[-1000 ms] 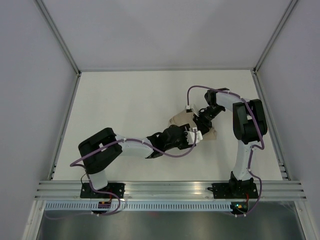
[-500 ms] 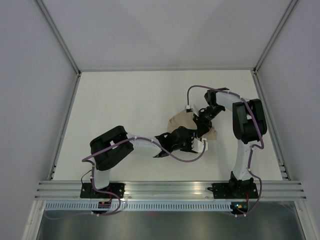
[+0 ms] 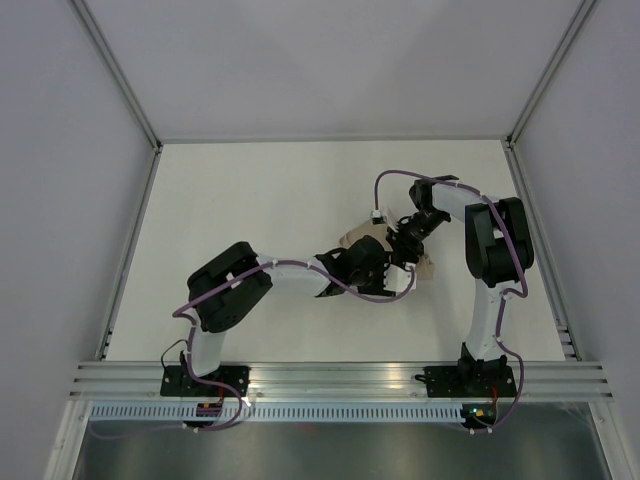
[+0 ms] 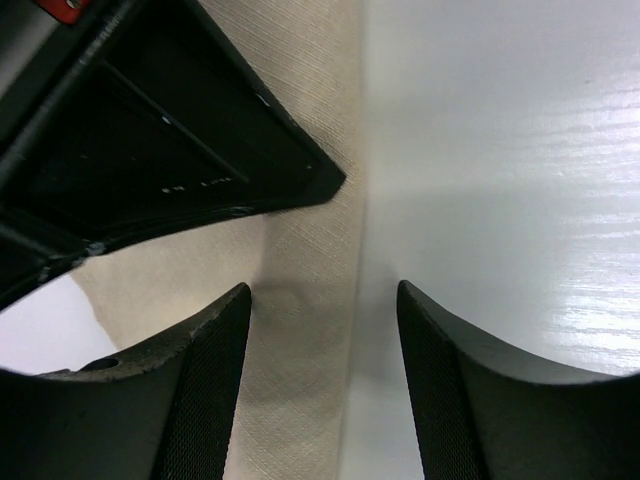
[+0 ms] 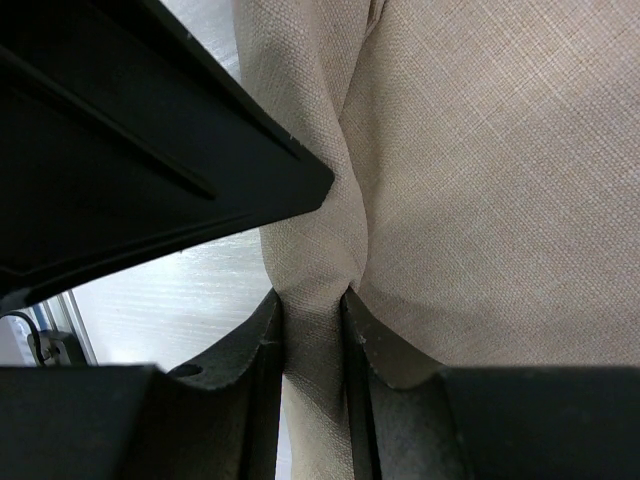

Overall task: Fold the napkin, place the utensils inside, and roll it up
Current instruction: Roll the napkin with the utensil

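The beige napkin (image 3: 351,238) lies bunched at mid table, mostly covered by both grippers. My right gripper (image 3: 405,243) is shut on a raised fold of the napkin (image 5: 480,180); in the right wrist view the cloth is pinched between the jaws (image 5: 310,297). My left gripper (image 3: 402,278) sits just in front of it, low over the table. Its jaws (image 4: 323,290) stand open, straddling the napkin's edge strip (image 4: 300,250), with bare table to the right of the strip. The utensils are out of view.
The white table (image 3: 260,200) is bounded by an aluminium frame (image 3: 340,378) at the near edge and grey walls on the other sides. The other gripper's black body fills each wrist view's upper left (image 4: 150,130) (image 5: 130,140).
My left arm has swung its elbow to the right and brought its gripper closer to the right one, covering more of the napkin. The right gripper has kept its hold in place.
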You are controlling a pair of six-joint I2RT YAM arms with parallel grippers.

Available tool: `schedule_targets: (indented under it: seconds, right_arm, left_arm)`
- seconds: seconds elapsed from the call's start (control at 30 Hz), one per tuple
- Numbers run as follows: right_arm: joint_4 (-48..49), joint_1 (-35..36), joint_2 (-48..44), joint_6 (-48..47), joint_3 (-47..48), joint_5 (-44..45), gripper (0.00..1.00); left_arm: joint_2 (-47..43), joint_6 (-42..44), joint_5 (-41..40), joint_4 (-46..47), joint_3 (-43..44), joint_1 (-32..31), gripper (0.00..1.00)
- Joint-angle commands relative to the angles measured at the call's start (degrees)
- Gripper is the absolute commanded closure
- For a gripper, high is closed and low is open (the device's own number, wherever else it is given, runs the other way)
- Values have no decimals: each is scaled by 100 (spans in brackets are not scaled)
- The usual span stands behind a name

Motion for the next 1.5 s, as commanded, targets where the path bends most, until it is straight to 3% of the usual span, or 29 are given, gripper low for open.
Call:
schedule_targets:
  seconds: [0.0,0.33,0.63,0.73,0.77,0.8,0.87,0.9,0.97,1.1,1.47]
  right_arm:
    - [652,-35,446,-157,-189,873,95]
    - [643,-61,446,-166,-189,873,96]
    - [652,-61,446,-139,-172,864,96]
    - [661,-61,446,-130,-154,846,96]
    - [670,-61,420,-104,-137,846,95]
    - [696,-61,411,-78,-128,846,90]
    - [740,-61,341,27,-93,838,82]
    - [792,-61,306,71,-75,811,70]
    - [880,-61,201,211,-31,767,54]
    - [1038,-88,25,519,101,636,41]
    - [2101,-930,-318,2356,936,197,35]
  left_arm:
    - [131,299,291,-341,159,33,34]
    - [491,150,511,-1088,667,165,38]
    - [658,18,977,-1765,1073,341,59]
    - [720,-9,1074,-1906,1178,341,68]
    - [763,-70,1074,-2045,1213,341,77]
    - [790,-140,1065,-2108,1266,341,81]
    - [825,-333,1126,-2379,1433,359,98]
    - [886,-412,1153,-2485,1485,376,98]
    - [957,-579,1205,-2792,1688,403,98]
    - [1211,-852,1319,-3223,2004,455,98]
    - [1581,-1686,1250,-3988,2698,736,98]
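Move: The napkin's near rolled edge lies between the left hand's open fingers, about 1 cm ahead and 2 cm below. That stretch is roughly 5 cm to the left and 1 cm back of the right hand, which already holds the roll. From the left hand, the napkin's right corner is some 8 cm right and level fore-and-aft; its far left corner is about 6 cm ahead, 10 cm left. Left fingers pinch the roll, wrist turning some 20 degrees; right then lets go and heads about 8 cm forward. ##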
